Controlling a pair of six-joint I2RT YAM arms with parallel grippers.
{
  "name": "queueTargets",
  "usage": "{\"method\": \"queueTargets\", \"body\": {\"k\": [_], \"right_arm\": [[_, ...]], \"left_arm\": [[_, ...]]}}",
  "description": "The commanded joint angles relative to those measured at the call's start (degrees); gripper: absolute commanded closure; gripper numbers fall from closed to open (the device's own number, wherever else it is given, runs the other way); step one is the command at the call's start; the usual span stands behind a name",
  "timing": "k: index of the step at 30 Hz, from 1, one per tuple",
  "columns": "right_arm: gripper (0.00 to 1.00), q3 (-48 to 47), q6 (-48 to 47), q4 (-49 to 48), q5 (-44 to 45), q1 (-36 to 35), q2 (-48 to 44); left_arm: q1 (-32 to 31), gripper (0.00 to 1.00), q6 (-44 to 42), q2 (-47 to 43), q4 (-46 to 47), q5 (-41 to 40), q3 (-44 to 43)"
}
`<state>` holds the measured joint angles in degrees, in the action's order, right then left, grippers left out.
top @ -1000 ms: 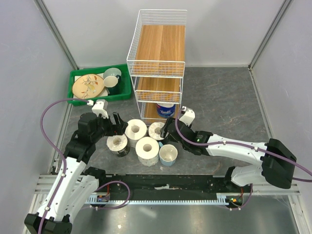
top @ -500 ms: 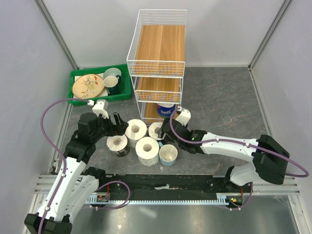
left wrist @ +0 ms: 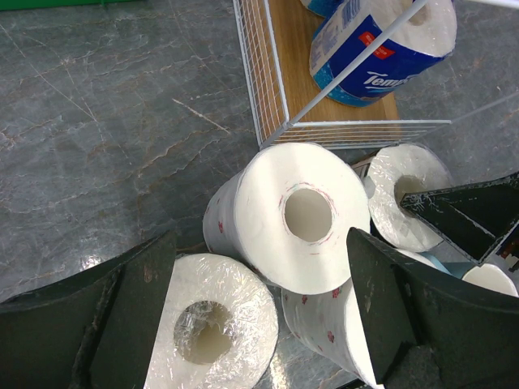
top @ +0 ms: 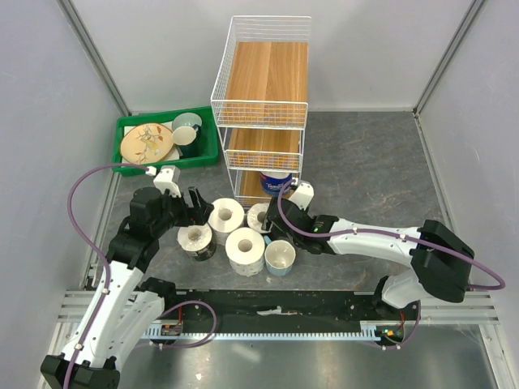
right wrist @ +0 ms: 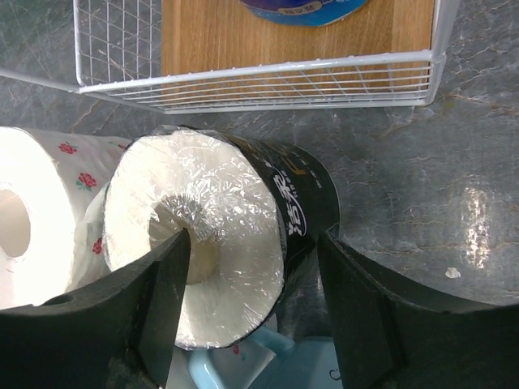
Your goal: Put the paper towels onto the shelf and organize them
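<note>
The shelf (top: 267, 71) stands at the back with a blue-wrapped paper towel roll (top: 276, 181) on its bottom board (right wrist: 284, 36). Several rolls stand in front of it: a flower-printed one (top: 225, 215), another (top: 246, 247), a film-wrapped one (top: 195, 238) and a dark-wrapped one (top: 259, 217). My right gripper (right wrist: 253, 243) straddles the dark-wrapped roll's (right wrist: 243, 203) wall. One finger is in the core; the other stands outside with a small gap. My left gripper (left wrist: 259, 267) hangs open over the film-wrapped roll (left wrist: 211, 332) and a flower-printed roll (left wrist: 300, 215).
A pale blue cup (top: 280, 256) stands right in front of the dark-wrapped roll, under my right gripper. A green tray (top: 210, 146) with a plate and a mug sits left of the shelf. Grey walls close in both sides.
My right gripper has slid left and down onto the dark-wrapped roll, and its jaws have narrowed around the wall. The left arm has not moved.
</note>
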<state>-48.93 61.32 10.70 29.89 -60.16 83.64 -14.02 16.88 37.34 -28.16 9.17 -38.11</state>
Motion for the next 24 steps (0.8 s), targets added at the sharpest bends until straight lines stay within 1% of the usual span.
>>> {"method": "queueTargets", "body": {"k": [1, 4, 5, 9, 14, 18, 24], "right_arm": [[0.3, -2.05, 0.56, -0.59, 1.05, -0.13, 1.0], [0.36, -1.96, 0.56, -0.68, 1.14, 0.04, 0.83], [0.4, -1.96, 0.56, -0.77, 1.31, 0.04, 0.83], [0.47, -1.52, 0.56, -0.77, 1.75, 0.13, -0.14], [0.49, 0.14, 1.61, -0.68, 2.98, 0.31, -2.42], [0.5, 1.99, 2.14, -0.5, 4.12, 0.48, -6.63], [0.5, 3.84, 2.31, 2.57, 4.74, 0.83, -12.44]], "left_arm": [[-0.48, 0.07, -0.36, -0.34, 2.15, 0.67, -0.04], [-0.48, 0.07, -0.36, -0.34, 2.23, 0.59, -0.12], [-0.48, 0.07, -0.36, -0.34, 2.23, 0.59, -0.12], [-0.48, 0.07, -0.36, -0.34, 2.23, 0.59, -0.12], [-0.48, 0.07, -0.36, -0.08, 2.23, 0.59, -0.04], [-0.48, 0.07, -0.36, -0.08, 2.23, 0.59, -0.12], [-0.48, 0.07, -0.36, 0.01, 2.15, 0.59, -0.04]]}}
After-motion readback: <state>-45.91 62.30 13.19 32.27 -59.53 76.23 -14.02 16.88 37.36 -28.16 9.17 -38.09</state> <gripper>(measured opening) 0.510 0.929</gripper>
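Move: The black-wrapped paper towel roll has its middle about 3 cm left of the right hand, level with it front to back and some 4 cm below; one finger is already down in its core, the other outside its right wall. The cup stands about 9 cm back and 2 cm right, the near white roll 8 cm back and 7 cm left, and the shelf's near bottom edge 8 cm ahead, 1 cm left. From the left hand the black-wrapped roll lies roughly 15 cm right, 1 cm ahead, 14 cm below. Almost in place at first, the right hand closes its fingers by roughly a fifth of their range, pinching the near-right wall of the black-wrapped roll between the finger in the core and the one outside. It then draws the roll about 2.5 cm right and 2 cm up, away from the white rolls, with hardly any turn of the wrist. ##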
